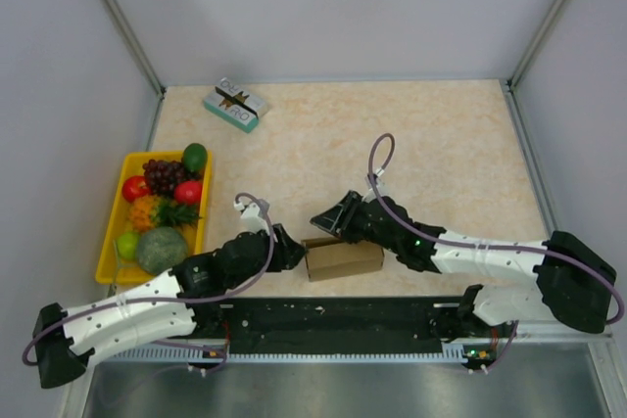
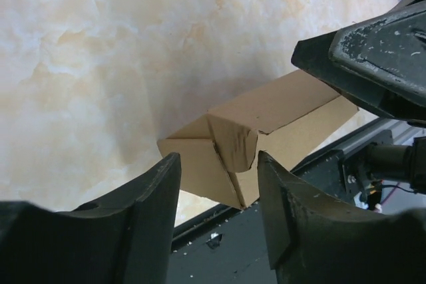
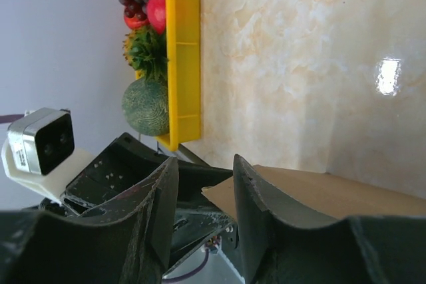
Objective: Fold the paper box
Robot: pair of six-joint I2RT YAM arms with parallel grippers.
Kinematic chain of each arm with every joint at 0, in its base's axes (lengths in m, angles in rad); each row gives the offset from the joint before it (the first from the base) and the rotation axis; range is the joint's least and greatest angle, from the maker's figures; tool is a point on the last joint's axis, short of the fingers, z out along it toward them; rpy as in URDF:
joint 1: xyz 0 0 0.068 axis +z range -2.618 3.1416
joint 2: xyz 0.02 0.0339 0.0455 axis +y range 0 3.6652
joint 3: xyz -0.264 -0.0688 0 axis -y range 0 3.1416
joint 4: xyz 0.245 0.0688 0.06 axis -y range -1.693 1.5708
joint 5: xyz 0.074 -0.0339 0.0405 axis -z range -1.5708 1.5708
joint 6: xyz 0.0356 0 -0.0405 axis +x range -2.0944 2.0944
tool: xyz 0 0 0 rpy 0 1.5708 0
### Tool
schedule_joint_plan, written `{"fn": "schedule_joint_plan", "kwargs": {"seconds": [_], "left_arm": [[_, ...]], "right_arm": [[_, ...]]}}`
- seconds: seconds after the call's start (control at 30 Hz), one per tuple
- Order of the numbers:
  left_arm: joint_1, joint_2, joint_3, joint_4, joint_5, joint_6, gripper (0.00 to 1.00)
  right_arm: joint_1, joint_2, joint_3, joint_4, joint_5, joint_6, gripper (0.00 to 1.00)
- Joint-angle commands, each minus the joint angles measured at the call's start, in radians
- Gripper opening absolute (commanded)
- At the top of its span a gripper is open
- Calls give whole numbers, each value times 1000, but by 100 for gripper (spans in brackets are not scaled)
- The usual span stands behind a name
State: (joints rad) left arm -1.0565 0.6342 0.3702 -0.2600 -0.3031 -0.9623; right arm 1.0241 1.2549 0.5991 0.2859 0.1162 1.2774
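The paper box (image 1: 345,259) lies folded into a brown oblong block near the table's front edge. My left gripper (image 1: 294,247) is at its left end. In the left wrist view the jaws (image 2: 218,157) stand open, and the box's end (image 2: 219,157), with its folded flaps, sits just beyond the fingertips, ungripped. My right gripper (image 1: 333,217) hovers over the box's back left corner. It is open (image 3: 205,159), and a corner of the box top (image 3: 319,187) pokes out from behind one finger (image 3: 253,197). The right gripper (image 2: 373,58) also shows in the left wrist view.
A yellow tray (image 1: 110,232) of plastic fruit stands at the left, its rim (image 3: 183,51) also in the right wrist view. A small teal-and-white printed box (image 1: 236,105) lies at the back left. A black rail (image 1: 333,315) runs just in front of the paper box.
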Motion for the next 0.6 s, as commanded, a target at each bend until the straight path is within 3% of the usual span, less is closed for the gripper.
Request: {"fn": "schedule_joint_plan", "kwargs": {"seconds": [0.0, 0.3, 0.57], "left_arm": [[-5, -99, 3, -59, 83, 34, 57], [-5, -318, 36, -168, 137, 22, 65], [-3, -115, 191, -196, 59, 53, 72]], "right_arm": [[30, -29, -86, 126, 17, -68, 39], [31, -71, -211, 193, -38, -86, 39], [31, -123, -197, 119, -61, -148, 40]]}}
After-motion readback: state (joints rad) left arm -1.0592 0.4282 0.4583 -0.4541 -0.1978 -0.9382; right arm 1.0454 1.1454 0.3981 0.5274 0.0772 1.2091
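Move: The paper box's middle lies about 7 cm back and 5 cm right of the right hand, some 9 cm below. From the left hand, the box's middle is about 11 cm to the right, 1 cm back and 5 cm down, with the tab on the box's left end just beyond the parted fingertips, roughly 1 cm ahead, 2 cm right and 1 cm below. Left opens wider, lifting 5 cm and back from the tab; right draws 3 cm back towards the box. ##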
